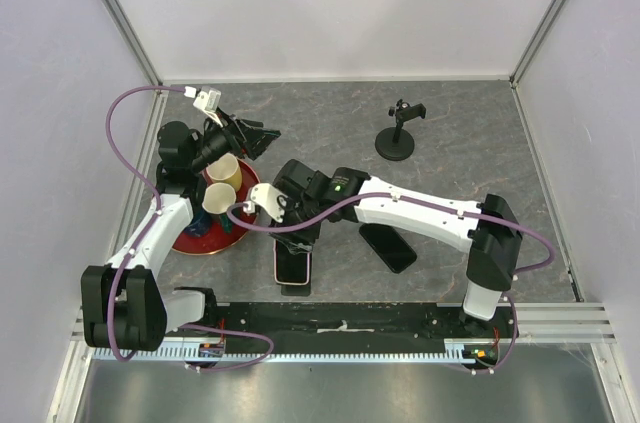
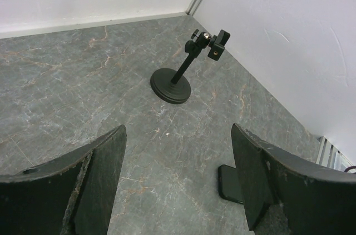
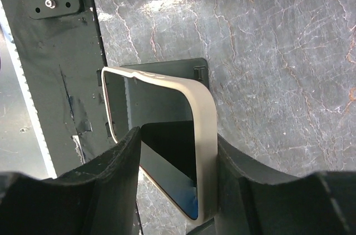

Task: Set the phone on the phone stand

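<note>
The phone (image 1: 293, 268), in a pale cream case, lies near the table's front edge between the two arms. My right gripper (image 1: 290, 241) is down over it. In the right wrist view the phone (image 3: 158, 104) stands between both fingers, whose pads are apart, so the right gripper (image 3: 178, 138) is not shut on it. The black phone stand (image 1: 397, 133) is upright at the back right, and in the left wrist view the phone stand (image 2: 179, 74) is ahead with its clamp empty. My left gripper (image 1: 262, 138) hangs open above the table, and the left gripper (image 2: 178, 129) holds nothing.
A second, black phone (image 1: 388, 247) lies flat right of the cream-cased one; its corner (image 2: 229, 182) shows by my left gripper's right finger. A red plate (image 1: 212, 246) with three mugs sits at the left. A black strip (image 1: 340, 318) runs along the near edge.
</note>
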Controlling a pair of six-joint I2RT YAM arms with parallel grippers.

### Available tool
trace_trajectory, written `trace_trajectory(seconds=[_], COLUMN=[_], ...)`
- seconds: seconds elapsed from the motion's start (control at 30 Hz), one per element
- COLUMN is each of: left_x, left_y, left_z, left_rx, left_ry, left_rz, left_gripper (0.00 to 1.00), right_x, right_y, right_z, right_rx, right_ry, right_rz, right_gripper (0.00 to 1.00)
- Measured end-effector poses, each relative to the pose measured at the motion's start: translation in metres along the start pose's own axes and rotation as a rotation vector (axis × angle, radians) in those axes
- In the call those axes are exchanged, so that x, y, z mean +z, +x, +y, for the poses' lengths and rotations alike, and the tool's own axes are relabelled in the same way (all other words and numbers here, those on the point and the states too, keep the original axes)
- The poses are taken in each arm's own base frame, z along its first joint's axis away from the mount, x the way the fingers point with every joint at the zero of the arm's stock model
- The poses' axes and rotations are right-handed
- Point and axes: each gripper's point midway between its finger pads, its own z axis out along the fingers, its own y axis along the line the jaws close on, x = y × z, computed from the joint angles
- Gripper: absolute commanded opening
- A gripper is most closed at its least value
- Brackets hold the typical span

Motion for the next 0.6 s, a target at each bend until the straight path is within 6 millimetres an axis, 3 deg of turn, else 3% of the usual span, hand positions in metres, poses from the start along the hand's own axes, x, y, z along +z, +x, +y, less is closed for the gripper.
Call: trace_trajectory(seconds=[0.23, 0.4, 0.6], left_x=[0.0, 0.0, 0.0], left_y=[0.0, 0.0, 0.0], left_z=[-0.0001, 0.0, -0.0001], left_rx=[0.0, 0.0, 0.0], left_ry=[0.0, 0.0, 0.0], left_rz=[0.0, 0.0, 0.0], left_gripper=[0.82, 0.82, 0.82], right_x=[0.0028, 0.0029, 0.0039], right_y=[-0.0003, -0.0004, 0.0012], right_z=[0.0038, 0.004, -0.0035], right_rx=[-0.032, -0.044, -0.06], right_ry=[0.05, 0.084, 0.162], right_rz=[0.015, 0.022, 0.034], right_gripper=[0.52, 0.59, 0.9])
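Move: Around the phone's upper edge, the right fingers reach over it as it leans on the phone stand; the phone's middle lies about 5 cm back, 1 cm left and 4 cm below this hand. The stand is some 6 cm back, 1 cm left and 7 cm down. The black phone lies about 20 cm right and 2 cm ahead, the red tray 24 cm left and 12 cm ahead, both 10 cm lower. From the idle left hand, the phone is 24 cm back, 5 cm right, 17 cm down. Easing back barely half a centimetre towards the base, the right hand presses its forward finger against the phone's top edge, then comes forward again by about as much while its fingers open from half to three-quarters and let go of the phone. The wrist tilts some 10 degrees all the while, swinging the fingertips forward. ##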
